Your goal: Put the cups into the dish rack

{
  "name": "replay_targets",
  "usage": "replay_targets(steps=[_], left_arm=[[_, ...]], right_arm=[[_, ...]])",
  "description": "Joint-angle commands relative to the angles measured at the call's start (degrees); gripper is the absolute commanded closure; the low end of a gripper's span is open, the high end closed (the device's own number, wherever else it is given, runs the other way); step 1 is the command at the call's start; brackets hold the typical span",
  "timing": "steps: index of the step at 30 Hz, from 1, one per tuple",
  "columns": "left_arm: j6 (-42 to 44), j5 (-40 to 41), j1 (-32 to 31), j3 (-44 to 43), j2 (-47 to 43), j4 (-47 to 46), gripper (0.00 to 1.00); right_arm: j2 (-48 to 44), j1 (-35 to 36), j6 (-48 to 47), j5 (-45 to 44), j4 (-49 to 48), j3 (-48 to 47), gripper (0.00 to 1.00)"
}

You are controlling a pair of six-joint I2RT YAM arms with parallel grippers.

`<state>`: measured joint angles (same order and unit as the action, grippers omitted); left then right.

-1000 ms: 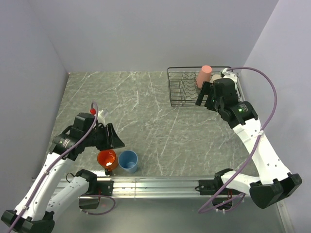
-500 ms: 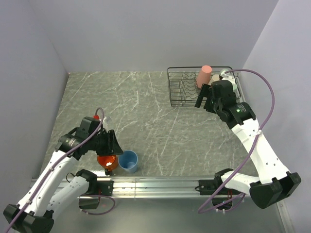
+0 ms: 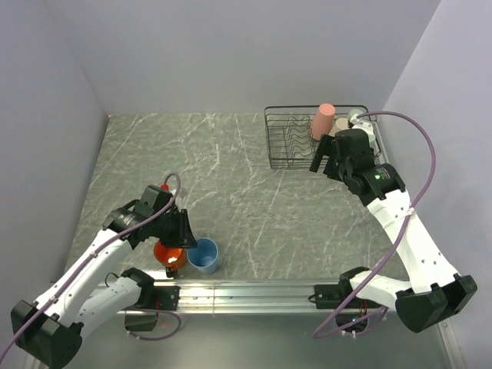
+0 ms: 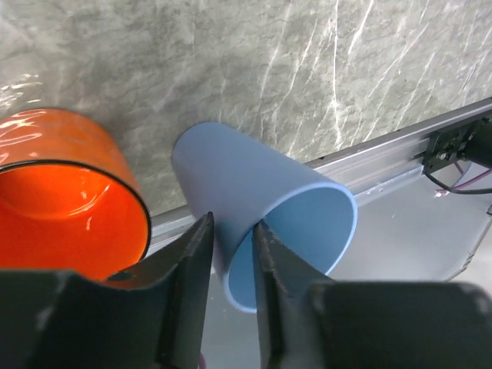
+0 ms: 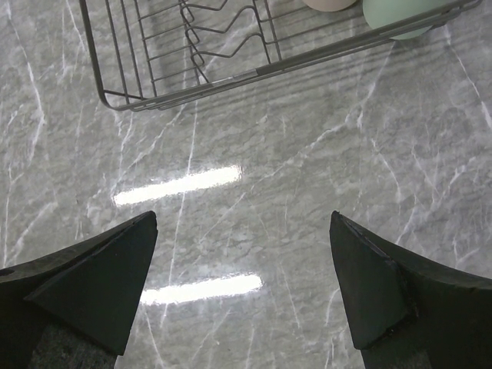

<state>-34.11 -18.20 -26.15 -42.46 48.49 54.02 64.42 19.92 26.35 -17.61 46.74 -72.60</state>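
The light blue cup (image 3: 203, 254) (image 4: 261, 200) stands near the table's front edge, beside the orange mug (image 3: 169, 251) (image 4: 69, 207) on its left. My left gripper (image 3: 188, 238) (image 4: 233, 231) is closing on the blue cup's rim, one finger inside and one outside the wall. The dish rack (image 3: 267, 138) (image 5: 254, 73) sits at the back right and holds a salmon pink cup (image 3: 322, 121), a beige cup (image 3: 340, 123) (image 5: 330, 4) and a pale green cup (image 3: 355, 117) (image 5: 400, 19). My right gripper (image 3: 327, 160) (image 5: 242, 231) hovers open just in front of the rack, holding nothing.
A metal rail (image 3: 254, 290) (image 4: 384, 157) runs along the table's front edge, right in front of the blue cup and mug. Grey walls enclose the marble table on the left, back and right. The rack's left half shows bare wavy wires (image 5: 207, 38).
My left arm has come down and forward over the mug and blue cup, and its fingers have narrowed onto the blue cup's wall. The right arm has drawn back slightly from the rack.
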Motion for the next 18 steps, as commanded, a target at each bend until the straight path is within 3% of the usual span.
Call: replay_targets(steps=[1,5,6,13,17,18], left_arm=[[0.01,-0.96,-1.53,0.79,1.43,-4.18,0.71],[-0.35,0.7,-3.55,-0.08,3.1,-4.45,0.88],[-0.43,1.14,-4.25,-0.6,3.19,-4.1,0.99],[-1.31,1.59,-4.35,-10.7,6.61,-7.16,1.0],[-3.24,-1.22,-3.91,-17.73,12.32,-14.7,1.0],[-4.99,-3.4,-3.04,-18.97,13.55,-16.73,1.0]], right_arm=[[-0.97,-0.76,0.19,-1.55,-0.69,0.44,0.0],[-0.88,-1.38,0.02,-1.56,-1.04,0.35,0.0],[-0.88,-1.55,-0.07,-1.55,-1.21,0.35,0.0],[-0.7,-2.96,-1.56,3.26,-1.65,-3.42,0.0],[-0.79,-5.07,-1.48,17.4,-5.59,-8.43,0.0],[0.34,-5.42,-0.52,24.74,-6.13,-11.31,0.0]])
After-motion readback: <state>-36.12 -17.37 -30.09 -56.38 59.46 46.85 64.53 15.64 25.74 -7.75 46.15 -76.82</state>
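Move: Just right of the left hand's half-open fingers, which straddle its rim wall, the blue cup has its middle about 4 cm to the right, 3 cm back and 5 cm below. The orange cup stands 5 cm left of that hand, 3 cm back and 8 cm lower. From the right hand the blue cup lies some 38 cm left, 20 cm back and 20 cm below; the dish rack is about 18 cm ahead, 2 cm left and 21 cm below. Closing on the near-left side of the blue cup's rim, one finger inside and one outside, the left hand eases about 1 cm down and to the right, then carries the cup up some 7 cm, forward 6 and right 3, gathering speed away from the orange cup. The right hand, still wide open, drifts 1 cm right, then rises 3 cm and swings back left, starting to roll its left side up. ##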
